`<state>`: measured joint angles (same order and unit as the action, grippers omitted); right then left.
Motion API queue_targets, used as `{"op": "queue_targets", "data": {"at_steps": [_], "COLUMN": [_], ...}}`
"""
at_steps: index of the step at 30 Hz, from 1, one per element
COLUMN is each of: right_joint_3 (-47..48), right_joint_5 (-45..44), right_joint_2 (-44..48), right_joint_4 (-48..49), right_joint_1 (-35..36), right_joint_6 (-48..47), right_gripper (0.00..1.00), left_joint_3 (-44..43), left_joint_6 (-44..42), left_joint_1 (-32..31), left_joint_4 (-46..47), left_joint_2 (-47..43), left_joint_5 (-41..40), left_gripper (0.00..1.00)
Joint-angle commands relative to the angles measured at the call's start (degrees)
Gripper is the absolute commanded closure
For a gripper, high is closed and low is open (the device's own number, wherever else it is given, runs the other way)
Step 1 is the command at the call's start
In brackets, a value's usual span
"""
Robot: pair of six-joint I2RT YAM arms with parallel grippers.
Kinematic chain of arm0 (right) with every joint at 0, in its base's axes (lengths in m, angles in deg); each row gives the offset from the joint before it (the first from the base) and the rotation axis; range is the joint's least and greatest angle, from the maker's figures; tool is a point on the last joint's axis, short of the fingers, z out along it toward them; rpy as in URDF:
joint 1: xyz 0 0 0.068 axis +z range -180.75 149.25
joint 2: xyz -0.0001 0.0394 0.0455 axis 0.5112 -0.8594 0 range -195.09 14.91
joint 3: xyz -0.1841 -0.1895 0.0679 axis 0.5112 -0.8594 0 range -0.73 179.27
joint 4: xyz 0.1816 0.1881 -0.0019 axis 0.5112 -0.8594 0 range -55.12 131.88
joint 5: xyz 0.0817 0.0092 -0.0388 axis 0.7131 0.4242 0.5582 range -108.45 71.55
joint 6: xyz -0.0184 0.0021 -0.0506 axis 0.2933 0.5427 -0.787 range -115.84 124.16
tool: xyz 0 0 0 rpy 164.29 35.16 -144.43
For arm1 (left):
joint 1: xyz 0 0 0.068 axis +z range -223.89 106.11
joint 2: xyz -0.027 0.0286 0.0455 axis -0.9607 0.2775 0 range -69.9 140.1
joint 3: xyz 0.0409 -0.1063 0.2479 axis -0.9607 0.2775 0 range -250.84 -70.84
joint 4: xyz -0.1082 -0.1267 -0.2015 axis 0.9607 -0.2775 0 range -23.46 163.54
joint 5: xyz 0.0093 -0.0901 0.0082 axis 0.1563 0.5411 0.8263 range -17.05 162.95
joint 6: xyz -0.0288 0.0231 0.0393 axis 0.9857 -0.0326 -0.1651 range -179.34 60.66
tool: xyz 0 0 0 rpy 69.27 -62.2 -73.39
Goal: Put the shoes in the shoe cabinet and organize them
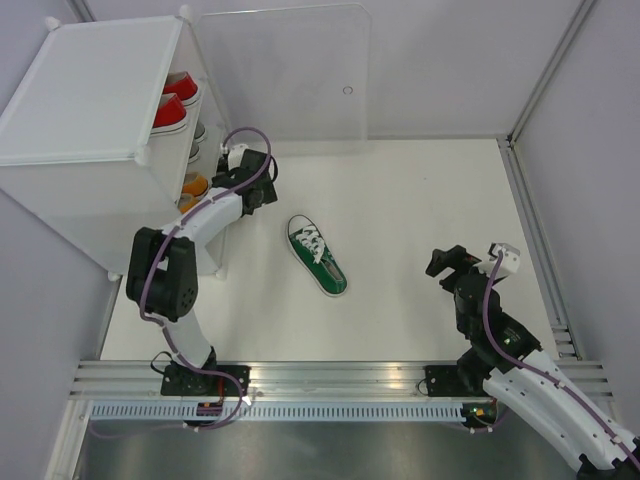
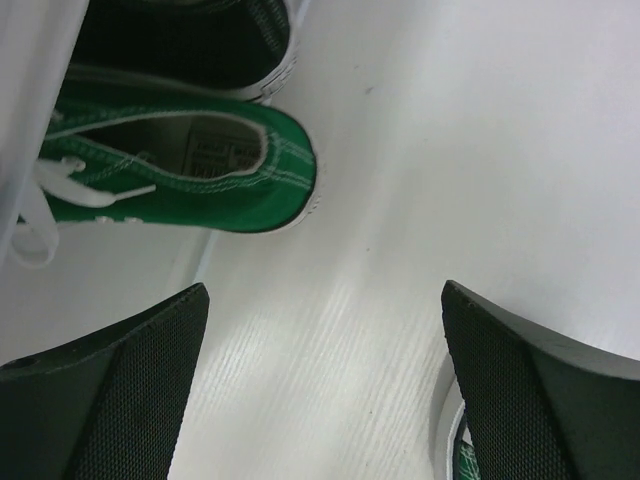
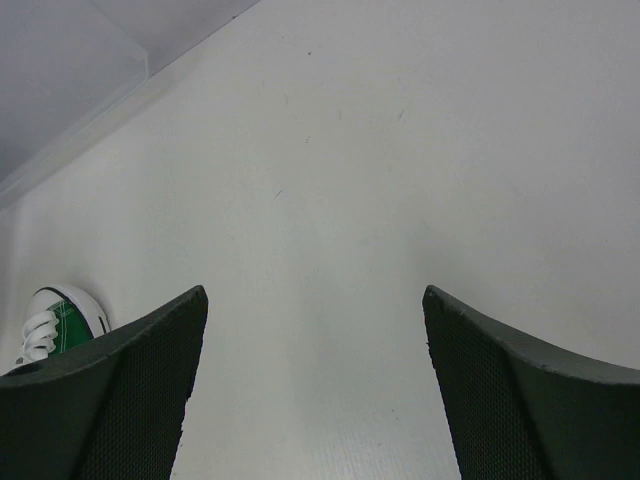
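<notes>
The shoe cabinet (image 1: 85, 110) stands at the back left with red shoes (image 1: 172, 103) on its top shelf, and grey and orange shoes (image 1: 192, 186) below. My left gripper (image 1: 230, 180) hovers at the cabinet's open front, open and empty (image 2: 325, 300). Just beyond its fingertips a green shoe (image 2: 190, 170) stands upright on the cabinet floor, beside a black shoe (image 2: 190, 35). A second green shoe (image 1: 318, 254) lies on the table between the arms. My right gripper (image 1: 447, 265) is open over bare table (image 3: 315, 300), with that shoe's toe (image 3: 62, 315) at its left.
The cabinet's clear door panel (image 1: 285, 70) stands swung open at the back centre. A metal rail (image 1: 330, 380) runs along the near edge, and wall frames (image 1: 535, 230) bound the right side of the table.
</notes>
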<state>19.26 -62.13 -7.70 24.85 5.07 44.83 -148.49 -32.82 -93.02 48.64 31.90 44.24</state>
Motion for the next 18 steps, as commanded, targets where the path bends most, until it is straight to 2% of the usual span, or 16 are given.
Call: {"op": "queue_targets", "data": {"at_steps": [1, 13, 18], "right_joint_3": [-0.21, -1.18, -1.44], "right_joint_5": [1.32, 5.36, 5.8], "right_joint_2": [-0.24, -1.91, -1.47], "right_joint_4": [2.36, 4.91, 5.09], "right_joint_1": [0.05, 0.05, 0.05], "right_joint_6": [-0.67, -1.82, -1.82], "right_gripper": [0.08, 0.08, 0.08], "left_joint_3": [1.88, -1.19, -3.82], "left_joint_6": [15.56, 31.47, 33.77], "left_joint_1": [0.5, 0.59, 1.29], "left_joint_4": [-0.85, -5.84, -7.44], "left_joint_2": [-0.29, 7.71, 10.61], "left_joint_5": [-6.44, -14.44, -19.01], "left_gripper": [0.0, 0.03, 0.05]}}
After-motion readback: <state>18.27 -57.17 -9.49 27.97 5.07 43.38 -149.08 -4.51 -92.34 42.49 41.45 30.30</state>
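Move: The left hand hovers empty outside the cabinet. The shelved green shoe's middle is about 17 cm to its left, 5 cm ahead and 8 cm below, toe inward, its heel the nearest part. A black shoe stands some 10 cm beyond that green shoe. The loose green shoe lies about 12 cm back and 23 cm right, 10 cm down. From the right hand, the shelved green shoe is roughly 68 cm left, 25 cm ahead and 12 cm lower. Down and to the left, the open left hand sinks about 6 cm and shifts some 4 cm towards the heel of the shelved green shoe, turning about 25 degrees counter-clockwise so its fingers swing round towards the cabinet; they stay wide open, and no touch on the heel can be seen. The right hand, open and empty, drifts about 2 cm left. ##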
